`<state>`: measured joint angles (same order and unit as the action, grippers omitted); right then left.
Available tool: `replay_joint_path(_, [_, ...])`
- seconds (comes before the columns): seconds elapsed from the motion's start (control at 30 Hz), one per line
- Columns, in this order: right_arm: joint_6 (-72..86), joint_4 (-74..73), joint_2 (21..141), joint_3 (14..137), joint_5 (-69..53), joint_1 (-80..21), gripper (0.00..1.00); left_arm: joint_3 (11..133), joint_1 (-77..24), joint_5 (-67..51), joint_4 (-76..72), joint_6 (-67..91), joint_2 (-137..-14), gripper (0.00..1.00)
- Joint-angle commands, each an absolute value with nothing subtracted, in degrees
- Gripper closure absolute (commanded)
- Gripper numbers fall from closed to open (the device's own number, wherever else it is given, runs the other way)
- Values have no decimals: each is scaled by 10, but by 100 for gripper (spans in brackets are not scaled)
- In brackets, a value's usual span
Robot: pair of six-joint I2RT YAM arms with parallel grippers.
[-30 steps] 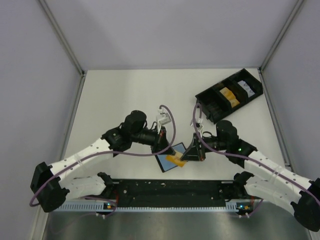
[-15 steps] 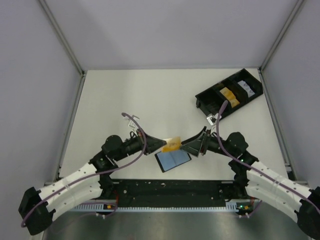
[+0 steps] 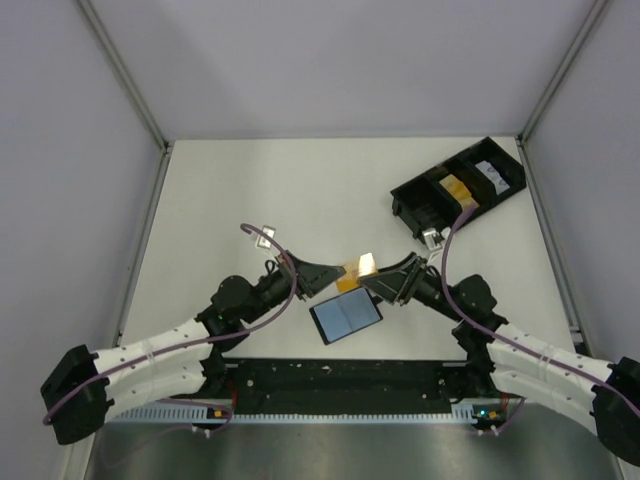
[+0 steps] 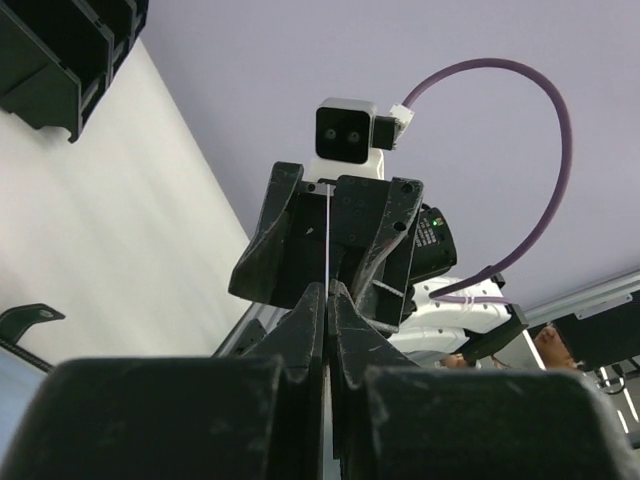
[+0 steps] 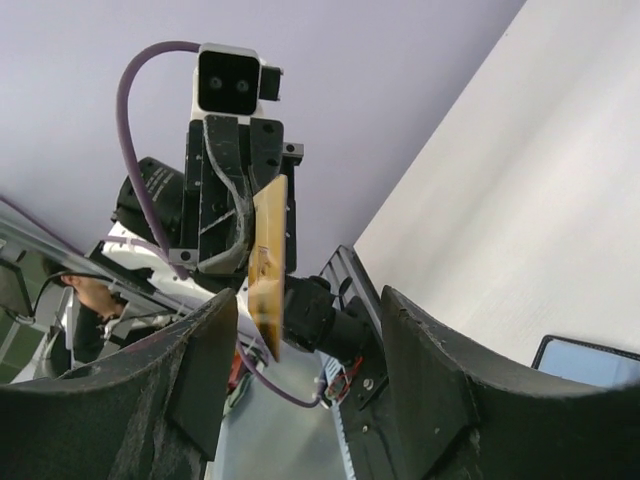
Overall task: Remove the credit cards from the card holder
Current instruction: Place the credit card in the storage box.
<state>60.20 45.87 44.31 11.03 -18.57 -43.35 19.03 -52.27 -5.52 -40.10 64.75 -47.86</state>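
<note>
An orange-yellow credit card [image 3: 359, 266] is held in the air by my left gripper [image 3: 338, 273], which is shut on its left end. In the left wrist view the card [image 4: 328, 235] shows edge-on as a thin line between the closed fingers. My right gripper [image 3: 373, 285] is open and faces the card from the right. In the right wrist view the card [image 5: 268, 262] hangs ahead of the spread fingers [image 5: 205, 345], apart from them. The black card holder [image 3: 346, 317] lies open on the table below, glossy blue-grey side up; its corner shows in the right wrist view [image 5: 592, 361].
A long black compartmented tray [image 3: 458, 189] stands at the back right, with an orange item and a white item in it; part of it shows in the left wrist view [image 4: 60, 50]. The black rail [image 3: 340, 380] runs along the near edge. Walls enclose the white table [image 3: 250, 200].
The card has risen a little higher in the air in my left gripper. Both grippers have risen a little higher above the table. The holder has stayed flat on the table.
</note>
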Motion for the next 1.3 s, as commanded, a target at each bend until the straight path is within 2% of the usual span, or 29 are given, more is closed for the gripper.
replay_joint_path(0.0, [605,529,452,118,-150,-449,42,195,-553,15,-510,661,-502,100])
replay_joint_path(0.13, [600,534,454,124,-149,-453,51,192,-573,42,-534,663,-519,100])
replay_joint_path(0.3, [599,547,451,125,-151,-454,66,196,-588,54,-544,660,-536,100])
replay_joint_path(0.53, [587,533,437,135,-152,-453,100,193,-592,40,-548,658,-551,99])
replay_joint_path(0.57, [585,521,432,139,-149,-452,100,192,-592,40,-548,657,-550,98])
replay_joint_path(0.63, [577,494,425,146,-145,-451,100,185,-592,40,-542,652,-545,93])
replay_joint_path(0.73, [569,458,410,156,-145,-440,100,172,-591,54,-519,636,-523,71])
replay_joint_path(0.77, [567,443,404,160,-146,-434,100,171,-591,66,-491,630,-512,68])
replay_joint_path(0.9, [550,368,388,188,-154,-401,100,167,-589,115,-393,590,-446,39])
replay_joint_path(0.97, [535,297,381,209,-156,-382,100,189,-580,133,-292,550,-404,31])
replay_joint_path(1.17, [457,84,383,310,-135,-310,100,351,-506,160,64,418,-351,18])
replay_joint_path(1.27, [440,37,398,343,-151,-246,100,429,-415,68,171,354,-366,17])
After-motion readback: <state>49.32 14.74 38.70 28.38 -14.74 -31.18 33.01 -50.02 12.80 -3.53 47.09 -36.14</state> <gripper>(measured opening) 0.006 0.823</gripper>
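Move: The credit card is still pinched by its left end in the left hand, its middle about 4 cm to the right of that hand and some 2 cm ahead. From the right hand, whose jaws stand open at the free end, that middle is 4 cm to the left, 1 ahead and 2 above. The card holder lies about 7 cm left of the right hand, 1 ahead and 20 below; the storage box some 36 cm ahead, 24 right and 18 below. The right fingers close on the card's free end while that hand eases up about 2 cm and the left feeds the card some 1.5 cm rightwards. The left then opens wide and comes free, backing off left and forward with roughly a 30-degree turn. The right keeps its pinch and swings forward and right, still rising a little, about 8 cm towards the storage box, yawing clockwise. ##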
